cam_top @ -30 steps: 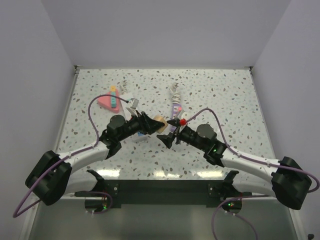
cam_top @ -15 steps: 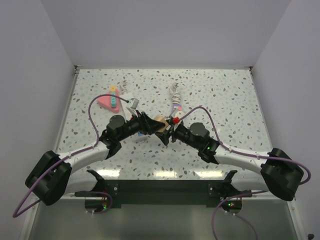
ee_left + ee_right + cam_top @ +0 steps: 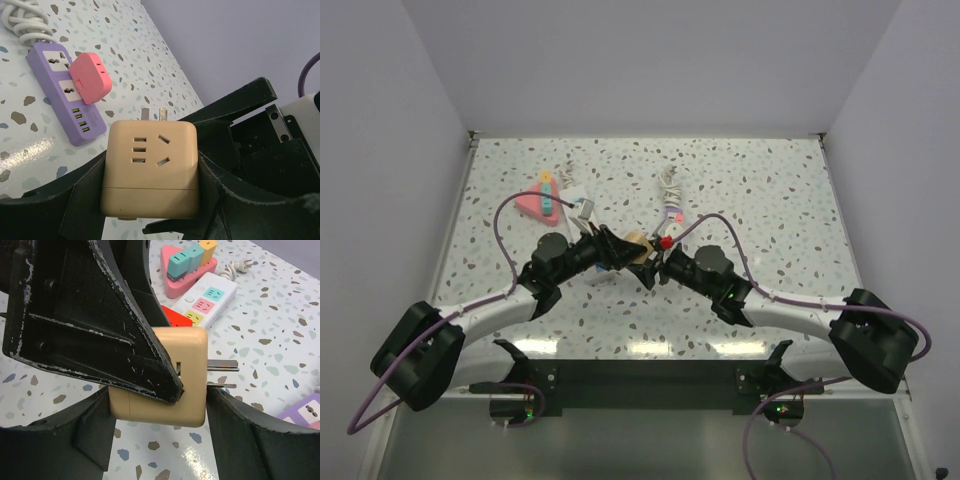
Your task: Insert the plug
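Observation:
The plug (image 3: 638, 243) is a tan cube with metal prongs, held off the table at the centre. My left gripper (image 3: 623, 250) is shut on the plug (image 3: 150, 170), its black fingers (image 3: 80, 195) pressed on both side faces. My right gripper (image 3: 650, 260) has come in from the right. The right wrist view shows its jaws standing on either side of the plug (image 3: 190, 390), very near its faces, with the prongs (image 3: 222, 365) jutting past the right finger (image 3: 250, 440). Beyond, the purple power strip (image 3: 65, 100) lies flat with a pink adapter (image 3: 90, 77) plugged in.
A pink triangular holder (image 3: 538, 200) with coloured blocks and a white power strip (image 3: 210, 302) lie at the back left. The purple strip's coiled white cable (image 3: 668, 180) is behind it. Walls close off the back and both sides of the table.
The right arm has moved left up to the plug, and its jaws have narrowed around it. The left gripper has kept its hold and barely shifted.

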Motion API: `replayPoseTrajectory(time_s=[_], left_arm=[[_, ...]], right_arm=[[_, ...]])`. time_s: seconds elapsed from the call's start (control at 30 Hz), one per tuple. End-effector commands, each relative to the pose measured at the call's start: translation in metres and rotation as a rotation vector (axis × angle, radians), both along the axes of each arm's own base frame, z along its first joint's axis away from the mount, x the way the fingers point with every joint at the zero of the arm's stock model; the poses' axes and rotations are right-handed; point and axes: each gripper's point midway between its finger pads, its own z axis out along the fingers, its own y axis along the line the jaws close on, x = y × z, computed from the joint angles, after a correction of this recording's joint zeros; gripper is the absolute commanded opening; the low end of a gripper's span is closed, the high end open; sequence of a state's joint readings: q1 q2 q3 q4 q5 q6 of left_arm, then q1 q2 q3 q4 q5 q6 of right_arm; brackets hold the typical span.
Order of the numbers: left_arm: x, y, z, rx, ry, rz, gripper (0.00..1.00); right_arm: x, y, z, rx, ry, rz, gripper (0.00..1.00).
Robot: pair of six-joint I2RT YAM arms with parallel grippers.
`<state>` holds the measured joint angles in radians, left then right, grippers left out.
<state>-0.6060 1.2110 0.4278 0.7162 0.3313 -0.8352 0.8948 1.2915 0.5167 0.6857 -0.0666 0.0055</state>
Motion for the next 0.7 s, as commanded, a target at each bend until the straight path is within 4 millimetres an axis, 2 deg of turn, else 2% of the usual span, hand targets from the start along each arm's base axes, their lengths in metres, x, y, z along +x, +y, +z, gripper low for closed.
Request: replayPoseTrajectory(time_s=[0.0,0.03,0.07,0.13,0.23,0.27,0.33,0.37,0.5,0.67], left_arm=[[-0.018,-0.013,0.023,-0.058,-0.075,-0.115,0.00],[-0.019,-0.014,0.023,-0.059,-0.077,-0.121,0.00],[-0.019,-0.014,0.022,-0.057,-0.077,-0.127,0.00],[-0.019,-0.014,0.021,-0.053,-0.082,-0.132,0.04],[-0.019,-0.014,0.023,-0.048,-0.096,-0.134,0.31],[-0.019,-0.013,0.024,-0.046,-0.100,-0.132,0.45],[-0.018,-0.011,0.024,-0.028,-0.108,-0.125,0.56],[-0.014,-0.009,0.028,-0.025,-0.118,-0.113,0.65],[-0.006,0.002,0.037,-0.005,-0.154,-0.055,0.85],[-0.003,0.009,0.039,0.005,-0.170,-0.040,0.96]], right_arm=[[0.008,0.014,0.048,0.114,-0.092,0.011,0.17],[0.009,0.014,0.048,0.112,-0.091,0.010,0.03],[0.008,0.013,0.049,0.113,-0.092,0.011,0.00],[0.007,0.013,0.050,0.114,-0.092,0.016,0.00],[0.009,0.011,0.048,0.098,-0.079,0.007,0.00],[0.010,0.010,0.042,0.071,-0.070,0.004,0.00],[0.013,0.007,0.043,0.049,-0.079,0.001,0.00],[0.014,0.004,0.039,0.034,-0.064,0.000,0.00],[0.010,-0.001,0.028,0.020,-0.024,0.033,0.00],[0.007,-0.006,0.035,0.051,0.013,0.062,0.00]])
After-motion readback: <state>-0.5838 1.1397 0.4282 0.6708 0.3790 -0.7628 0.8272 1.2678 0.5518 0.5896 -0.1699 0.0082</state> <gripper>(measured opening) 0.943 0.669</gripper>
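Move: The beige plug is pinched by both grippers, its middle within about a centimetre of each hand point. From the right hand, the purple strip lies some 15 cm ahead and 9 cm to the right, about 17 cm below, with the pink plug on it 17 cm ahead and 10 cm right. From the same hand, the white strip is about 15 cm ahead and 14 cm left, equally low, and its red plug 9 cm ahead and 11 cm left. Hand the beige plug over to the right gripper: hold both hands still at first, then open the left fingers almost fully and ease the left hand up by about 1.5 cm, drawing it slightly back and left with some 5 degrees of upward tilt. Keep the right fingers shut on the plug, letting that hand drift barely 1 cm right and forward. ##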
